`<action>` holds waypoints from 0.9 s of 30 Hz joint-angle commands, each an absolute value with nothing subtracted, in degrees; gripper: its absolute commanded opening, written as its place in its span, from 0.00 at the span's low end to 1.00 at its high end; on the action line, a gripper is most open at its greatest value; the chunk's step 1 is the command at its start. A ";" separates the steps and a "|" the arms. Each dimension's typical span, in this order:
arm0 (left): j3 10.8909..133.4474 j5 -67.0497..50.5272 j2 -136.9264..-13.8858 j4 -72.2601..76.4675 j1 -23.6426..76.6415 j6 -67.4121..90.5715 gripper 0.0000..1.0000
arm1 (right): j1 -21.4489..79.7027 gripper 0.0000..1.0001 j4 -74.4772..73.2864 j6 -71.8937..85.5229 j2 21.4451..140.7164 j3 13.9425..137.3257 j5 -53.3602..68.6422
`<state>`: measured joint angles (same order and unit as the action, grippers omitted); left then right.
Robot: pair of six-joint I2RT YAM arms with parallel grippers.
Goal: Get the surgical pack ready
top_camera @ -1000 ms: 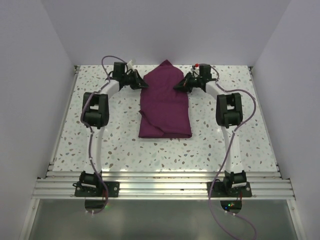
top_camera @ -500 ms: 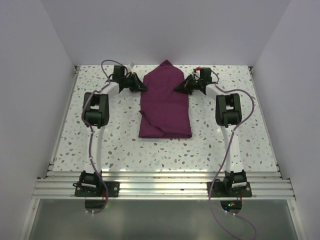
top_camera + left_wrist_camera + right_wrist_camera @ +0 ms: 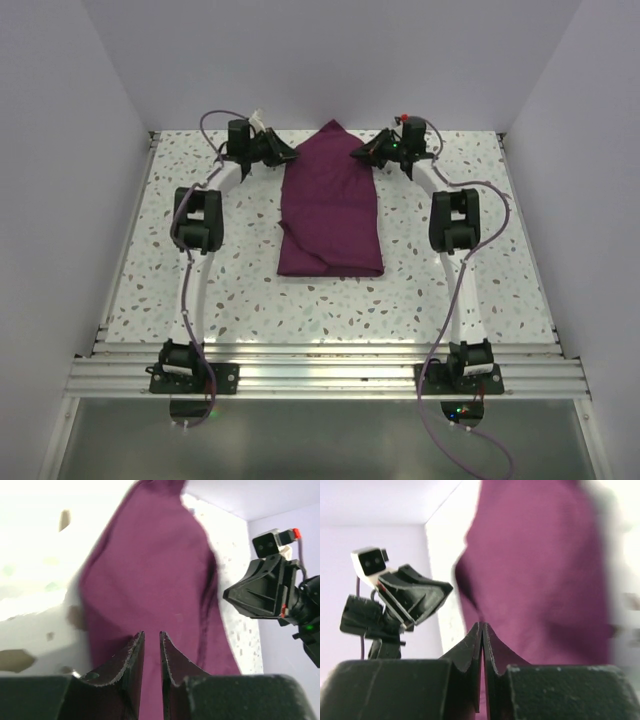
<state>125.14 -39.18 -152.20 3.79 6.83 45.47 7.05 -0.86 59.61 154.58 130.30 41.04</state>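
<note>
The surgical pack (image 3: pixel 330 210) is a dark purple cloth folded into a long bundle, lying mid-table with a pointed tip toward the back wall. No tray, instruments or gauze show. My left gripper (image 3: pixel 292 155) hovers at the bundle's far left edge. In the left wrist view its jaws (image 3: pixel 151 633) stand slightly open above the cloth (image 3: pixel 150 570), with nothing between them. My right gripper (image 3: pixel 355 151) hovers at the far right edge. In the right wrist view it (image 3: pixel 482 624) is shut with its tips touching, and the cloth (image 3: pixel 535 570) lies beyond them, not gripped.
The speckled white table (image 3: pixel 240 290) is boxed in by pale walls on three sides. Aluminium rails (image 3: pixel 320 375) carrying both arm bases run along the near edge. Each wrist view shows the other arm's gripper (image 3: pixel 262 592) (image 3: pixel 415 595) across the cloth.
Both grippers have drawn toward the back of the table, off the cloth's sides. The left jaws have parted a little. The cloth lies as before.
</note>
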 commanded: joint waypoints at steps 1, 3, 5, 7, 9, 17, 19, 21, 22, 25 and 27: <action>125.95 -37.97 -156.62 2.83 6.42 46.42 0.22 | 6.59 0.06 -4.22 61.52 158.64 130.35 35.86; 125.86 -36.92 -157.23 1.15 6.33 45.18 0.23 | 6.59 0.06 -4.83 62.40 159.17 129.56 35.25; 125.86 -36.91 -157.59 0.09 6.15 43.51 0.24 | 6.42 0.07 -5.36 61.44 159.08 128.94 34.72; 125.69 -37.61 -157.15 0.09 5.89 42.37 0.26 | 6.24 0.08 -5.10 60.91 159.08 128.85 35.06; 125.16 -38.84 -156.27 1.48 5.54 42.28 0.31 | 6.07 0.12 -4.75 60.56 159.61 130.77 37.07; 113.92 -35.79 -141.69 11.51 4.83 40.53 0.52 | 6.06 0.35 -2.80 51.61 147.50 124.64 36.93; 110.49 -30.69 -138.17 13.35 4.92 38.50 0.59 | 5.89 0.41 -5.09 47.48 144.68 122.18 34.55; 109.17 -28.57 -137.11 15.10 4.83 37.45 0.65 | 5.54 0.48 -5.01 46.24 141.69 120.51 32.79; 109.07 -27.43 -137.02 15.64 4.83 37.44 0.66 | 5.36 0.50 -5.71 44.93 141.16 120.50 32.26; 112.14 -24.88 -139.56 13.81 5.01 37.09 0.71 | 4.92 0.57 -10.18 42.03 141.06 122.07 28.92; 115.12 -23.91 -141.41 11.79 5.01 37.52 0.71 | 4.66 0.61 -14.21 40.96 142.63 124.70 26.47</action>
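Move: The left gripper hangs about 5 cm above the purple wrap, whose far-left shoulder is some 2 cm left and 1 cm ahead. The right gripper is some 6 cm up, with the far-right shoulder 3 cm to its right and 1 cm ahead. From the left gripper, the wrap's far peak stands about 11 cm ahead and 9 cm right, roughly at hand height; the folded flap's corner is about 18 cm back and 2 cm left, 5 cm down. Lower both grippers almost straight down over the wrap's far shoulders, the left about 4 cm and the right about 6, and keep them low briefly. Open the fingers wide while easing back a little, then lift both some 8 cm and spread them outward, left gripper leftward and right gripper rightward, away from the wrap, rolling each wrist slightly. ##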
